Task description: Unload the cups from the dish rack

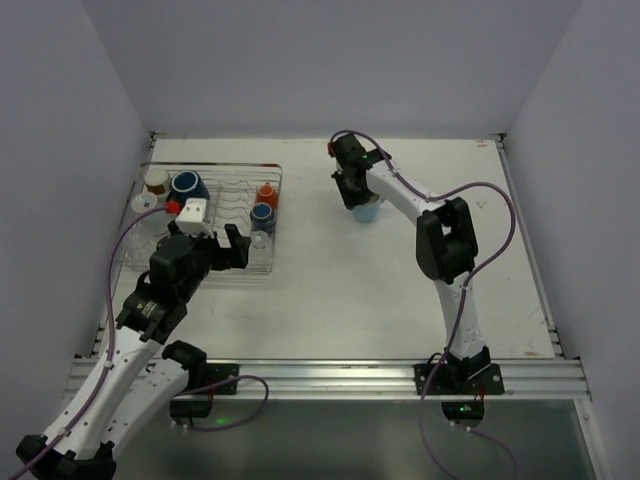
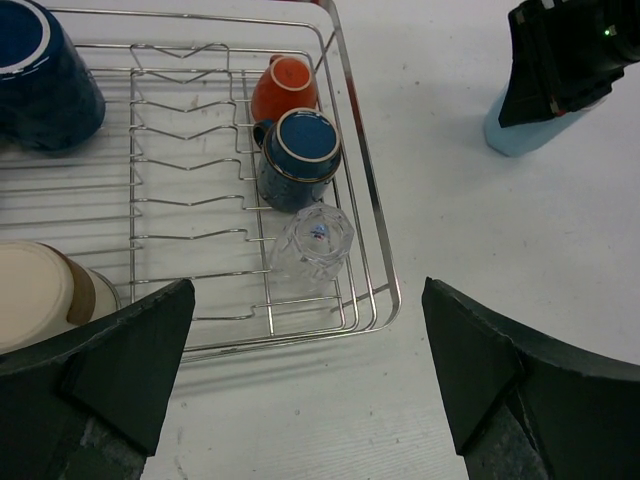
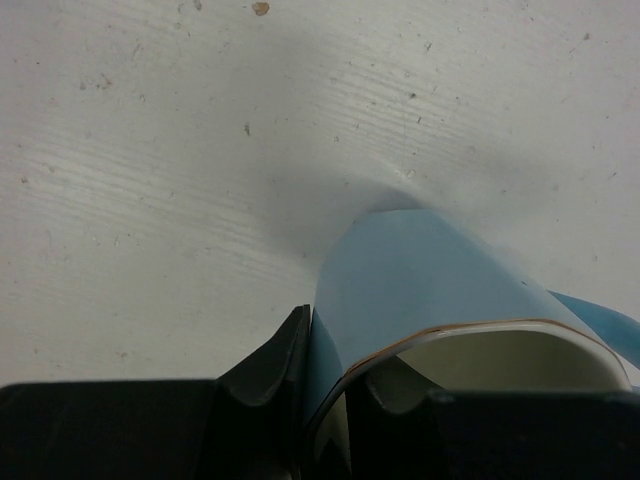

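The silver wire dish rack sits at the left of the table. It holds a large navy mug, an orange mug, a small blue mug, a clear glass and a cream cup. My left gripper is open and empty, hovering over the rack's near right corner, with the glass just ahead of it. My right gripper is shut on the rim of a light blue cup, one finger outside the wall and one inside. The cup is upright, low over the table right of the rack.
A second pale cup stands at the rack's left edge. The wavy plate dividers run down the rack's middle. The right arm's head shows in the left wrist view above the light blue cup. White walls enclose the table.
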Controlling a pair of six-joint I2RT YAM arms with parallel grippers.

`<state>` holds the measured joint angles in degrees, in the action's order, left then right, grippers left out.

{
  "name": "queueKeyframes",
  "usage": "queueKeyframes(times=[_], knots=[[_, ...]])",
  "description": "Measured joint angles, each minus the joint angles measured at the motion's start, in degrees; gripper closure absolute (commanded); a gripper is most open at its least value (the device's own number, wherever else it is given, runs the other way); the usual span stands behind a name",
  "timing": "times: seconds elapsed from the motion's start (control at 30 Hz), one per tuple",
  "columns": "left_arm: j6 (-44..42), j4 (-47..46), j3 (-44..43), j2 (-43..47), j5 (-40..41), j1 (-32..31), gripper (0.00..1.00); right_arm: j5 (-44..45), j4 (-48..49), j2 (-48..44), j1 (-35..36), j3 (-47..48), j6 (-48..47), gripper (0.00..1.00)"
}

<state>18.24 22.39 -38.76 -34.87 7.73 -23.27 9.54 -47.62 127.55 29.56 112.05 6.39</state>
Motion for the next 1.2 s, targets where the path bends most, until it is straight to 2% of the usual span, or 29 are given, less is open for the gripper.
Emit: queueKeyframes(times=[0.1, 0.17, 0.3, 0.4, 0.47, 0.5, 0.67, 0.93, 1.2], knots=[[0.0, 0.0, 0.0, -1.2, 0.9, 0.3, 0.0, 0.3, 0.3, 0.3, 0.0, 0.0, 0.0, 0.99], [0.0, 0.0, 0.0, -1.9, 1.3, 1.2, 0.0, 0.6, 1.3, 0.3, 0.0, -0.3, 0.1, 0.94], [0.0, 0.2, 0.0, -2.5, 2.9, 3.1, 0.0, 1.7, 4.3, -0.1, 0.1, -2.1, 0.2, 0.59], [0.2, 0.3, 0.0, -2.7, 3.6, 5.2, 0.0, 1.9, 5.7, -0.5, 0.1, -2.9, 0.1, 0.53], [0.2, 0.2, 0.0, -3.2, 3.6, 7.6, 0.0, 1.8, 6.5, -0.9, 0.0, -3.5, 0.4, 0.36], [0.2, 0.3, 0.0, -3.5, 3.6, 8.6, 0.0, 1.6, 6.8, -1.5, 0.0, -4.1, 0.4, 0.22], [0.4, 1.0, -0.2, -5.7, 5.3, 10.2, 0.02, 0.8, 7.7, -7.4, 0.1, -7.7, 0.8, 0.01], [3.6, 3.1, -3.4, -11.2, 11.4, 11.0, 0.0, -5.2, 14.4, -23.9, 0.5, -16.8, 2.5, 0.01], [5.4, 3.9, -6.3, -19.8, 18.1, 14.9, 0.0, -13.5, 25.5, -41.5, 2.2, -37.8, 6.5, 0.01]])
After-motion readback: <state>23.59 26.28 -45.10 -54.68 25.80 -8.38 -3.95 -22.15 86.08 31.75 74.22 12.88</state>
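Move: Below the open left hand and to its side, the cream cup sits about 13 cm left, 6 cm ahead and 16 cm lower. A clear tumbler stands some 9 cm farther left of that cup; the faceted glass is 9 cm ahead of the hand, 5 cm right. At the right fingertips is the light blue cup, its middle about 4 cm right and 4 cm below; the rack's dark blue cup lies 23 cm left, 3 cm back. Letting go of the light blue cup's rim, the right hand opens wide after a 1 cm nudge forward, rises some 14 cm clear of the cup, then draws back about 9 cm, fingers tilting up. Meanwhile the left hand, fingers staying open, sweeps about 11 cm left over the rack's front towards the cream cup, easing forward and down and turning some 30 degrees counter-clockwise. ##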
